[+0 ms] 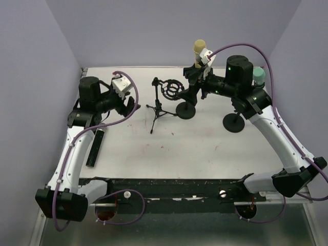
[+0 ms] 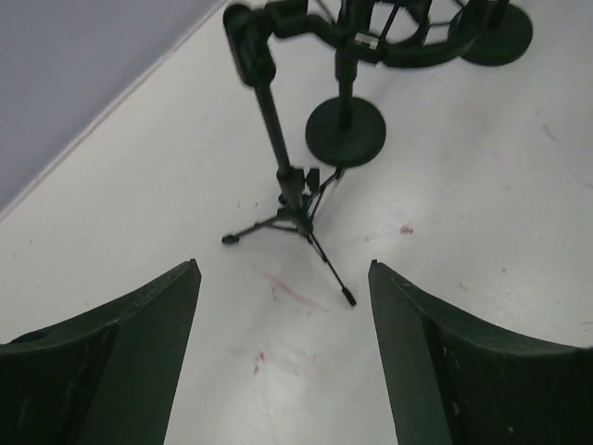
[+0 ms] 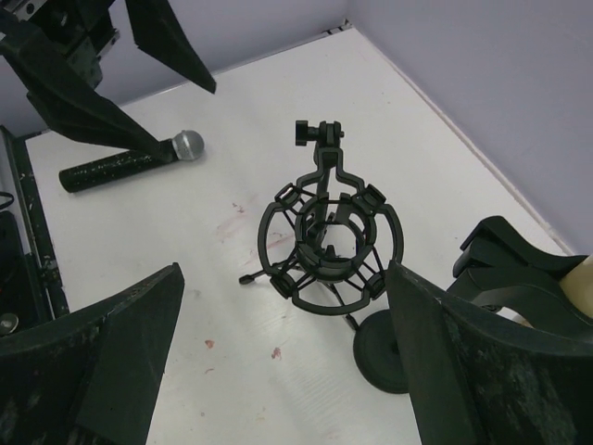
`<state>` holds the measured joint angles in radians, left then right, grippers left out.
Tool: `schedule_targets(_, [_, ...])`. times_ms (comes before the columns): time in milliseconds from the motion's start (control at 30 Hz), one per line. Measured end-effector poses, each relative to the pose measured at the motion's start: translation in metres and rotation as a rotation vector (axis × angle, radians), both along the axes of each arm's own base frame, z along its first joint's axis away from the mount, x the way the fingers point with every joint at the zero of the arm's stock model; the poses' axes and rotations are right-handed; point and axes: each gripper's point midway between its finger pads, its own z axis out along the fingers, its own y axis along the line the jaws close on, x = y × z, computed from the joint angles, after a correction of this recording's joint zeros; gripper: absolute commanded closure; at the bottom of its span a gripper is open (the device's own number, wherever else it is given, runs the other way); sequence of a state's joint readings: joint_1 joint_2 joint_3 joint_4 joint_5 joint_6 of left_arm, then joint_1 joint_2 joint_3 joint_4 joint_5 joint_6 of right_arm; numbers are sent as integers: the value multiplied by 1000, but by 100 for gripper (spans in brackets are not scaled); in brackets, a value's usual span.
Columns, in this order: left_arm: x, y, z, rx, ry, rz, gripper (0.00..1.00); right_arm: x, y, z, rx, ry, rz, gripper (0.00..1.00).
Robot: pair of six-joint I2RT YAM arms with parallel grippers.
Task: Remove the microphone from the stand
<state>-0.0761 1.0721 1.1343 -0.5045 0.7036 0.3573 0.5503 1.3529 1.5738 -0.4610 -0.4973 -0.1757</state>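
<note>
A yellow-headed microphone [image 1: 199, 48] stands upright in the clip of a round-base stand [image 1: 185, 110] at the back middle. In the right wrist view its body [image 3: 579, 289] shows at the right edge, held in the black clip [image 3: 505, 261]. My right gripper [image 1: 199, 84] is open and empty beside that clip; the microphone lies outside the jaws, past the right finger [image 3: 482, 371]. My left gripper [image 1: 130, 105] is open and empty, high over the table left of the tripod.
A tripod stand [image 1: 158, 110] carries an empty shock mount [image 3: 329, 246] between the grippers. A black microphone with a silver head [image 3: 185, 146] lies on the table at left [image 1: 95, 146]. A teal-headed microphone [image 1: 259, 76] stands on a second round base [image 1: 234, 123] by my right arm.
</note>
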Motion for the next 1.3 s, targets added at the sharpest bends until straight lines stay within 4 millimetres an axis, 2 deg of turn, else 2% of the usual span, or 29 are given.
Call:
schedule_targets(100, [16, -31, 24, -37, -55, -108, 21, -1, -1, 9, -2, -13, 2, 4])
schedule_targets(167, [31, -43, 27, -54, -54, -136, 22, -3, -2, 12, -4, -13, 2, 3])
schedule_targets(267, [52, -58, 22, -67, -32, -166, 25, -5, -4, 13, -9, -8, 3, 3])
schedule_targets(400, [70, -72, 0, -72, 29, -194, 27, -8, -6, 10, -26, -6, 6, 3])
schedule_targets(533, [75, -82, -18, -79, 72, -231, 31, -12, -11, 4, -46, -8, 2, 3])
schedule_targets(733, [85, -93, -31, -88, 86, -261, 46, -14, -14, 2, -61, -11, 2, 3])
schedule_targets(900, [93, -99, -33, -110, 79, -269, 59, -14, -15, -2, -79, -9, 6, 3])
schedule_targets(1033, [96, -103, -27, -127, 55, -274, 74, -12, -13, -6, -86, 1, 6, 3])
schedule_targets(1200, [90, -110, -25, -143, 61, -303, 94, -6, -10, -15, -97, 23, 7, 3])
schedule_targets(1300, [86, -114, -24, -145, 61, -324, 99, 0, -6, -20, -101, 34, 7, 3])
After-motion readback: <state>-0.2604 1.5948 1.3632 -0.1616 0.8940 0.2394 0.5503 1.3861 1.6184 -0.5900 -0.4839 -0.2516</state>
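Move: The stand's upper pole, just below its knob, is about 9 cm ahead of the left gripper, 11 cm to its right and 3 cm lower. The empty ring cradle hangs some 7 cm to the right of that pole and 2 cm nearer the robot, about level with the gripper. The middle stand's round base sits 9 cm ahead, 25 cm right and 27 cm below. From the right gripper, the pole is about 4 cm ahead, 13 cm left and 12 cm down. Bring the left gripper about 11 cm to the right and 9 cm forward towards the stand's upper pole, rising slightly at first and then sinking about 6 cm, while turning the hand some 20 degrees clockwise. As it arrives, close the wide-open fingers nearly shut, so that their tips pinch the pole just under the knob. ##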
